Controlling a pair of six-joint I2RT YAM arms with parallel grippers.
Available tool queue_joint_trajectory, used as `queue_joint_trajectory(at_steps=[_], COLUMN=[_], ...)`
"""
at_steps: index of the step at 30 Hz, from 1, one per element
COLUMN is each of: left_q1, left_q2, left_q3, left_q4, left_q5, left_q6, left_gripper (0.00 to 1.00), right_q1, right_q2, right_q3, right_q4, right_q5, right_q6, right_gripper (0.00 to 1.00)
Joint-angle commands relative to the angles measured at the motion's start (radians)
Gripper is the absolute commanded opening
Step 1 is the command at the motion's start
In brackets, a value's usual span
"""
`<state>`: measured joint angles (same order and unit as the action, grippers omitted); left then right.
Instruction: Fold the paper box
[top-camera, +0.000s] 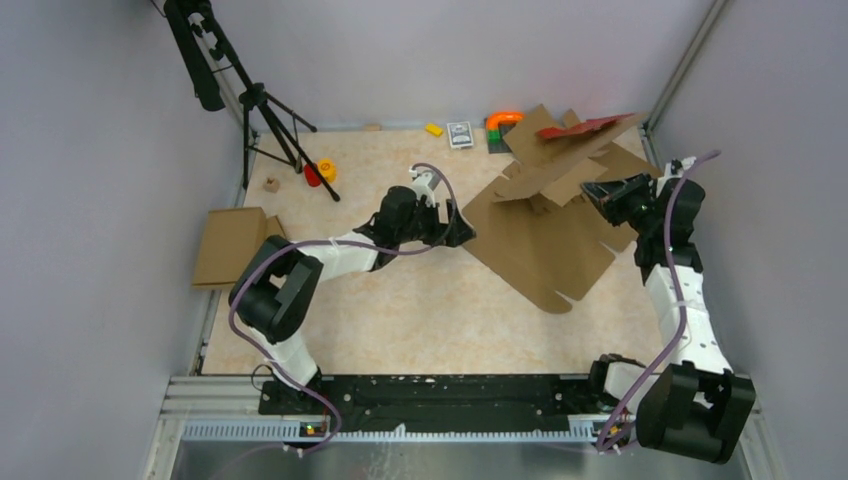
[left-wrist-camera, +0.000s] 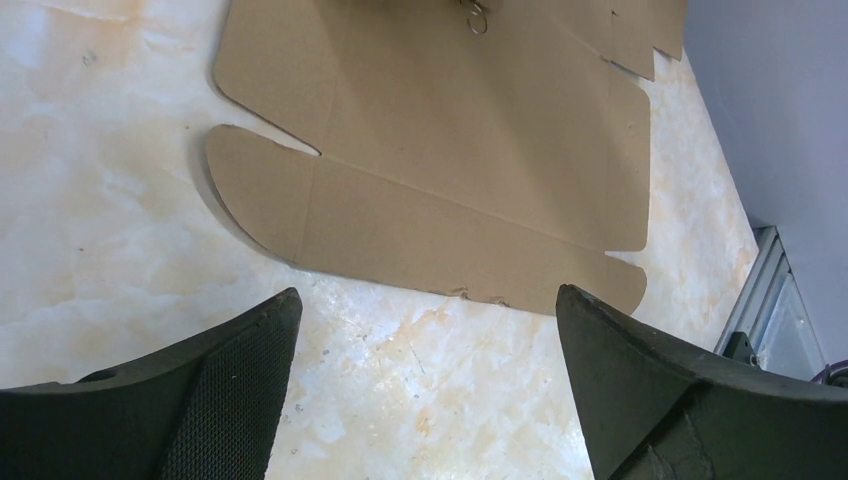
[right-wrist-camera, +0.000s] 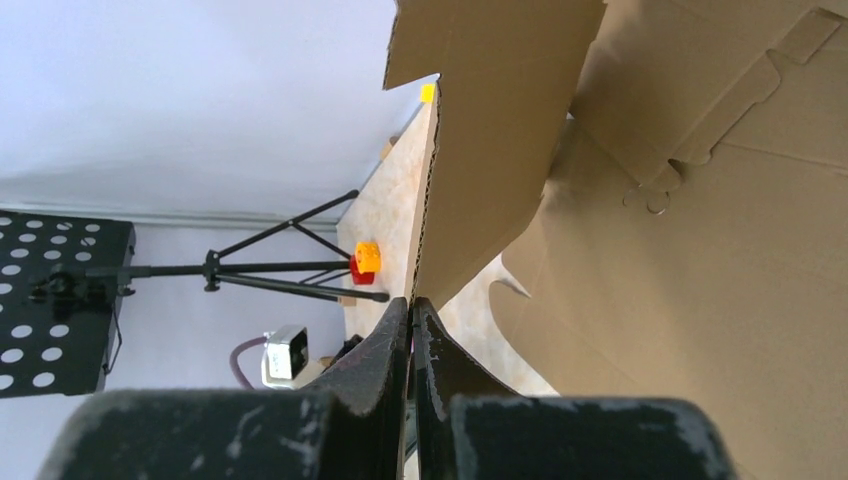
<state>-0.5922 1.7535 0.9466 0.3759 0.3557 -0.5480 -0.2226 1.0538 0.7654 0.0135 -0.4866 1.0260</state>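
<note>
The paper box (top-camera: 545, 250) is a large brown cardboard die-cut piece lying right of the table's middle, with its far panel (top-camera: 545, 180) raised off the table. My right gripper (top-camera: 592, 192) is at that raised panel's right end. In the right wrist view its jaws (right-wrist-camera: 411, 302) are shut on the panel's thin edge (right-wrist-camera: 425, 200), and the rest of the paper box (right-wrist-camera: 700, 280) spreads to the right. My left gripper (top-camera: 465, 232) sits just off the sheet's left edge. It stands wide open (left-wrist-camera: 428, 295) over bare table, with the paper box (left-wrist-camera: 450, 180) lying flat just beyond its fingertips.
A red die-cut sheet (top-camera: 590, 126) rests on more cardboard at the back right. A second brown cardboard piece (top-camera: 232, 245) lies at the left edge. A black tripod (top-camera: 270, 120) stands back left near a red and yellow toy (top-camera: 320, 172). Small items (top-camera: 459, 134) line the back wall.
</note>
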Motion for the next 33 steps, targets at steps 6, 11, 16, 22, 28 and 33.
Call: queue_joint_trajectory(at_steps=[6,11,16,22,28,33], left_q1=[0.001,0.003,0.006,0.011,0.014,0.012], left_q2=[-0.067,-0.132,-0.236,-0.349,-0.482,-0.620], left_q3=[-0.037,-0.082,-0.162,-0.203,-0.208,-0.263], left_q4=[0.108,0.100,0.078,-0.034,-0.170,-0.193], left_q5=[-0.023,-0.140,-0.336,-0.649,-0.891,-1.001], left_q6=[0.035,0.041,0.044,0.031,0.062,0.089], left_gripper=[0.96,0.97,0.98,0.98,0.98,0.99], right_q1=[0.096,0.205,0.355,0.408,0.369,0.370], right_q2=[0.042,0.128,0.215,0.163,0.032,0.046], right_q3=[0.262,0.415,0.577,0.541,0.125,-0.175], right_q4=[-0.077,-0.048,-0.059,-0.060,-0.169,-0.176], right_q5=[-0.094,-0.196,-0.261,-0.271,-0.113,-0.118], right_q6=[-0.072,-0.099,-0.103,-0.075,-0.098,-0.226], right_gripper=[0.00,0.00,0.00,0.00,0.00,0.00])
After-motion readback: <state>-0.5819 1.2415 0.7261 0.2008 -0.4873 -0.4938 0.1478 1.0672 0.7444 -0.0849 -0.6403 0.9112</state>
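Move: The right gripper keeps its pinch on the raised sheet's edge. The bare middle of the table lies about 42 cm to its left, 2 cm nearer and some 24 cm below; the lower cardboard lies roughly beneath it, 3 cm left, and the red sheet about 20 cm ahead and 4 cm right. From the empty left gripper the bare middle is 18 cm left, 2 cm ahead and 10 cm down; the lower cardboard sits 20 cm right and 4 cm ahead, a tripod foot 35 cm left and 13 cm ahead. Swing the right gripper left about 17 cm while raising it some 15 cm, turning it counter-clockwise and keeping the sheet pinched by its edge; then drop it steeply, about 18 cm, while drawing back and slightly right. Clear the open left gripper leftward over the bare table and upward, turning it some 45 degrees counter-clockwise, ahead of the incoming sheet. ##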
